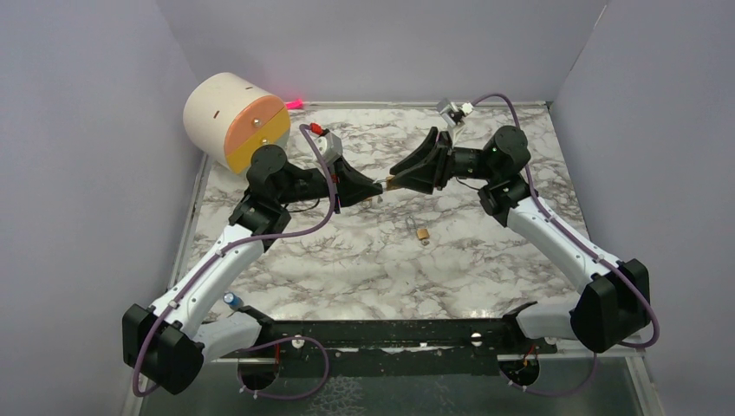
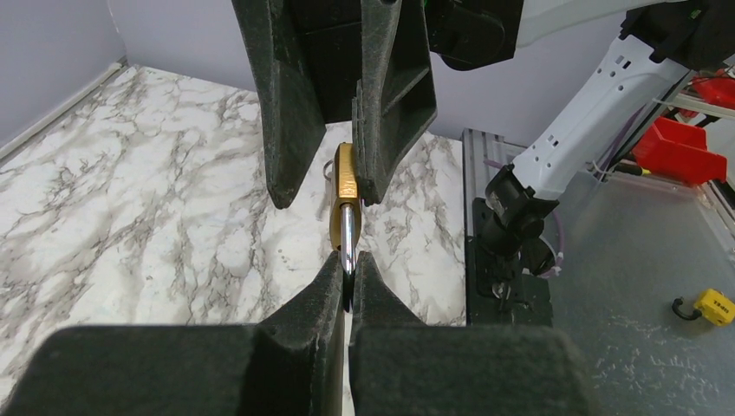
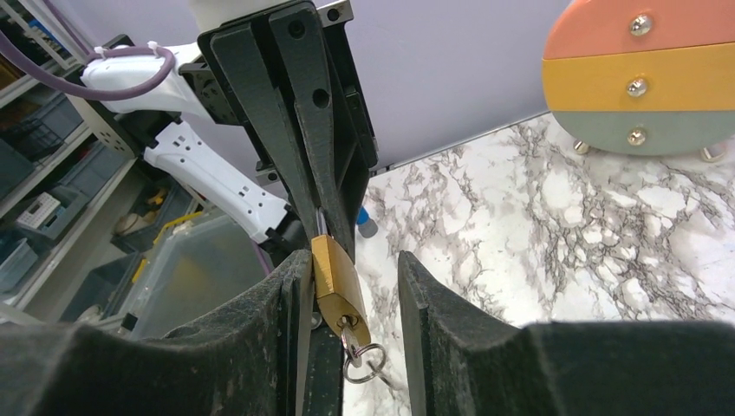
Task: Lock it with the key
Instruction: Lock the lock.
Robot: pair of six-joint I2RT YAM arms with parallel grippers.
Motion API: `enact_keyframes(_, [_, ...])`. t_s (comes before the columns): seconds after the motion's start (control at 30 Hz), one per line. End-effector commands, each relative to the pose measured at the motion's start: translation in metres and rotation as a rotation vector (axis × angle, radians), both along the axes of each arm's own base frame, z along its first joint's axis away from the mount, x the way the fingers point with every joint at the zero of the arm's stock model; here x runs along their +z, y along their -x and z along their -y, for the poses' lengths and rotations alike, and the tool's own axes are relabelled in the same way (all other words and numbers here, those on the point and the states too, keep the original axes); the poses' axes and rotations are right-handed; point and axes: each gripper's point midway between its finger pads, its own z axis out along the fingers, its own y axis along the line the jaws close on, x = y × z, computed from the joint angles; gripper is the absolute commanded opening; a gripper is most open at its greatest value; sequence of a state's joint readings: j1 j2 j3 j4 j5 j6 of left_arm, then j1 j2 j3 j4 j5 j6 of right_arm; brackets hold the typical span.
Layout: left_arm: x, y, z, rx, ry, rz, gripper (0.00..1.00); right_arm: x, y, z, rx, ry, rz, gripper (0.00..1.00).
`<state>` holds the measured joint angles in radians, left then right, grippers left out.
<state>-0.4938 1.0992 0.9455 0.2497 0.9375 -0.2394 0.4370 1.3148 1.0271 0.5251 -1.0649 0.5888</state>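
A brass padlock (image 1: 391, 182) hangs in the air between my two grippers over the middle of the marble table (image 1: 347, 260). My left gripper (image 2: 347, 260) is shut on the padlock's silver shackle (image 2: 347, 238), with the brass body (image 2: 346, 186) pointing away from it. My right gripper (image 3: 354, 260) is open around the body (image 3: 334, 282), which rests against one finger and leaves a gap to the other. A key (image 3: 350, 336) sits in the keyhole with its ring (image 3: 366, 360) hanging below. In the top view the left gripper (image 1: 374, 185) and right gripper (image 1: 400, 179) meet tip to tip.
A small brass object (image 1: 423, 234) lies on the table just in front of the grippers. A big cylinder (image 1: 234, 121) with a peach, yellow and grey face stands at the back left. A blue-capped item (image 1: 230, 299) sits by the left arm. Walls close three sides.
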Motion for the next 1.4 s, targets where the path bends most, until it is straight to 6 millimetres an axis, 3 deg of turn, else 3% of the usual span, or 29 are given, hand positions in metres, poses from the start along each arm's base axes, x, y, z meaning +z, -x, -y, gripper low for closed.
enact_keyframes(0.0, [0.027,0.009,-0.004,-0.006,0.057,0.107,0.0,0.003,0.002,0.0,0.008,-0.012,0.018,0.43])
enact_keyframes(0.17, [0.025,-0.004,-0.009,0.064,0.058,0.107,0.0,0.003,0.008,0.001,0.03,-0.012,0.025,0.44])
enact_keyframes(0.5, [0.022,-0.008,-0.007,0.068,0.059,0.096,0.0,0.008,0.012,0.001,0.058,-0.023,0.036,0.39])
enact_keyframes(0.63, [0.019,-0.008,-0.007,0.063,0.055,0.088,0.0,0.012,0.015,0.002,0.071,-0.034,0.045,0.29])
enact_keyframes(0.77, [0.014,-0.01,-0.006,0.065,0.047,0.087,0.0,0.015,0.019,0.003,0.082,-0.042,0.05,0.02])
enact_keyframes(0.97, [0.013,-0.012,-0.005,0.064,0.045,0.087,0.0,0.021,0.021,0.003,0.09,-0.063,0.035,0.01])
enact_keyframes(1.0, [0.014,-0.012,-0.006,0.069,0.048,0.089,0.05,0.021,0.021,0.003,0.086,-0.063,0.031,0.01])
enact_keyframes(1.07, [0.018,-0.01,-0.008,0.075,0.054,0.1,0.23,0.02,0.02,0.003,0.081,-0.062,0.024,0.01])
enact_keyframes(1.13, [0.021,-0.007,-0.011,0.075,0.059,0.115,0.31,0.019,0.019,0.003,0.075,-0.06,0.018,0.01])
enact_keyframes(1.37, [0.03,-0.001,-0.021,0.084,0.071,0.148,0.36,0.021,0.018,0.003,0.075,-0.055,0.017,0.01])
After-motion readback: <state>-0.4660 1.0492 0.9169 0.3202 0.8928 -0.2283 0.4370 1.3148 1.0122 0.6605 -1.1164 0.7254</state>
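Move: The left hand already grips the open padlock's shackle; the padlock's body lies about 4 cm to the right of that hand and 1 cm ahead. From the open right hand, the same body is roughly 1 cm back, 1 cm left and 1 cm below. On the table some 19 cm below the right hand, a spare padlock sits about 5 cm back and 8 cm to the right, and a dropped padlock about 5 cm ahead and 6 cm to the left. The right fingers close on the padlock's body and pinch it as that hand eases about 1.5 cm back and 1 cm up, its wrist turning slightly. The left hand, still holding the shackle, drifts about 1 cm up and 1 cm forward; only once the right grip has shut do its fingers open and release the shackle, the hand then starting to draw left. ##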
